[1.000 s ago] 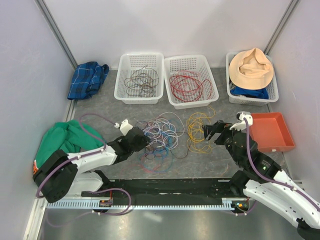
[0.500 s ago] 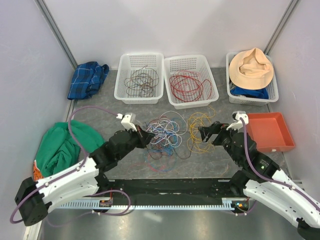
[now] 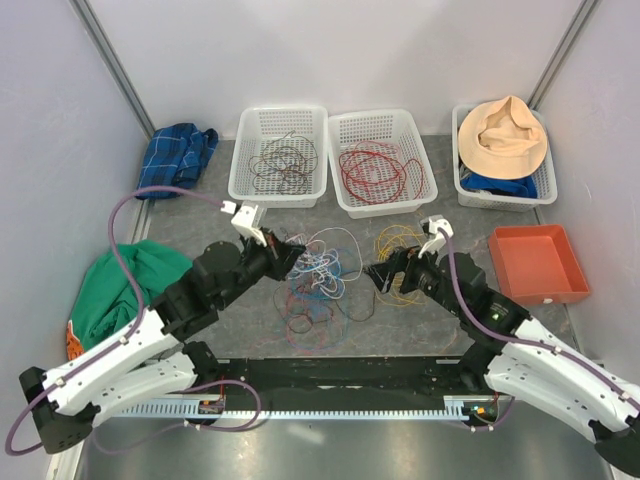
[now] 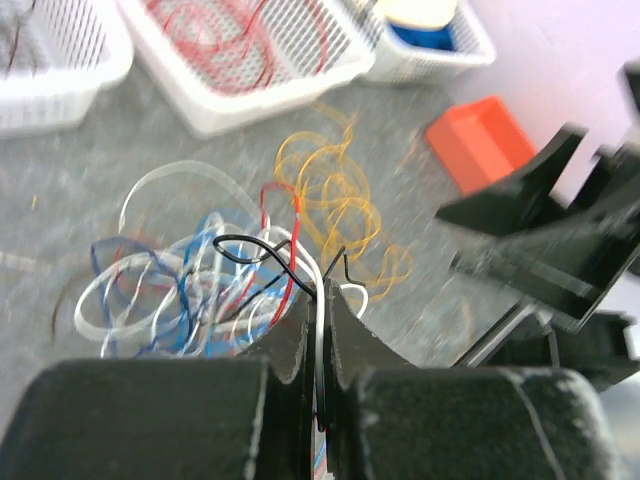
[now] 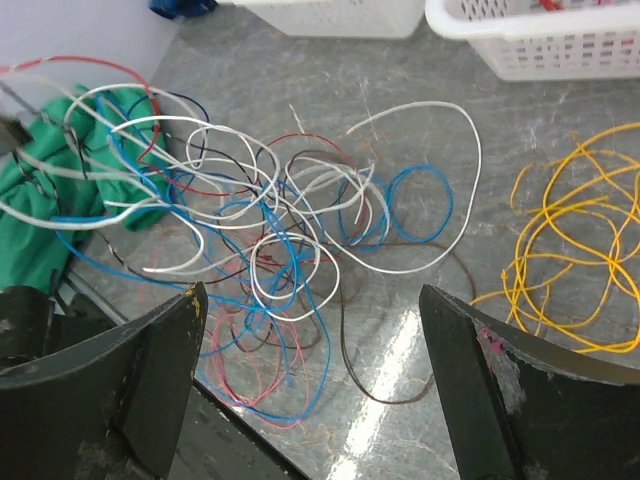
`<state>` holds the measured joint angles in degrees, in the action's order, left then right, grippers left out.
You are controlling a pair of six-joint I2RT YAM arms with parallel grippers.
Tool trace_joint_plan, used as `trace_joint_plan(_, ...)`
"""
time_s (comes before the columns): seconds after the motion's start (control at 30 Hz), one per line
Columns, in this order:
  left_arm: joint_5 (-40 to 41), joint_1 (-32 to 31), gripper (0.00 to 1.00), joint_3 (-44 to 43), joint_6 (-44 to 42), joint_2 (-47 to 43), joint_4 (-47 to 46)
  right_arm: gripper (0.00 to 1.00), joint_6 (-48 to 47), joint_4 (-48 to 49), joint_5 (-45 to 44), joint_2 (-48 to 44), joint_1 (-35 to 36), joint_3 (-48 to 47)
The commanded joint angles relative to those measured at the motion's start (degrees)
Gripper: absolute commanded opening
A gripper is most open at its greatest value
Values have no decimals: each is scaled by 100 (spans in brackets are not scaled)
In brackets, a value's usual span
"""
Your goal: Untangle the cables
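Observation:
The cables [image 3: 318, 278] lie in a loose tangle of white, blue, red, pink and dark brown wire at mid table. My left gripper [image 3: 291, 256] is at the tangle's left edge, shut on a few strands; in the left wrist view a white wire and darker ones run between the closed jaws [image 4: 322, 302], and the tangle [image 4: 185, 285] hangs beyond them. My right gripper [image 3: 376, 276] is open at the tangle's right edge. Its fingers [image 5: 150, 360] stand wide apart above the cables [image 5: 255, 225], holding nothing. Yellow cables [image 3: 400, 250] lie apart, further right.
Three white baskets stand at the back: one with brown wires [image 3: 278, 158], one with red wires [image 3: 382, 165], one with a beige hat [image 3: 505, 140]. An orange tray [image 3: 537, 262] sits at right. A green cloth [image 3: 125, 285] and a blue plaid cloth [image 3: 176, 158] lie at left.
My left gripper has shut on strands of the tangle and drawn them up and away from the near edge. My right gripper has moved left, from the yellow cables to the tangle.

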<state>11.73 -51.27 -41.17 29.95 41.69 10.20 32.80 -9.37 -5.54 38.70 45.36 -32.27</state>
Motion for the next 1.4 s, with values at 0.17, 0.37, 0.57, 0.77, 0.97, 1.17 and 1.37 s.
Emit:
trace_joint_plan(0.17,740,-858,2,-1912,-1079,2306,781,96,-431,-705,-920,-1311,25,-349)
trace_joint_plan(0.37,1480,-1544,44,-1939,-975,3073,1019,97,-476,-1120,-1195,-1444,25,-447)
trace_joint_plan(0.57,2104,-1641,100,-1606,-667,2389,1002,97,-485,-1050,-1213,-1277,25,-499)
trace_joint_plan(0.77,2467,-1343,97,-239,430,1194,520,97,-406,-936,-1142,-1277,25,-350)
trace_joint_plan(0.97,560,80,100,1285,1995,436,-246,97,-362,-927,-1090,-1304,25,-262)
trace_joint_plan(1.17,436,389,100,1559,2682,944,-360,98,-335,-813,-1046,-1189,25,-201)
trace_joint_plan(1.37,-425,688,99,1612,3121,2164,-896,98,-326,-821,-1045,-1180,25,-183)
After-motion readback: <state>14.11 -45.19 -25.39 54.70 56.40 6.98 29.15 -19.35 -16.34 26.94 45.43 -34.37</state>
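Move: Some 24 cm below the raised left hand, which still pinches a bunch of black, white, red and blue strands, the rest of the tangle lies spread on the table, its middle about 3 cm to the right. The yellow cables lie roughly 20 cm right and 4 cm ahead of this hand; the basket with the red cable is about 17 cm right and 27 cm ahead. For the right hand the tangle is about 14 cm left. Flinging the pinched strands rightward: the left hand lifts a little, swings about 10 cm right and down, rolling its left side up, and opens wide to let go. Empty, it sweeps back left some 13 cm, then sinks steeply over the tangle's left part, fingers tipping down about 30 degrees. The open right hand backs right, away from the tangle, and rises slightly. ##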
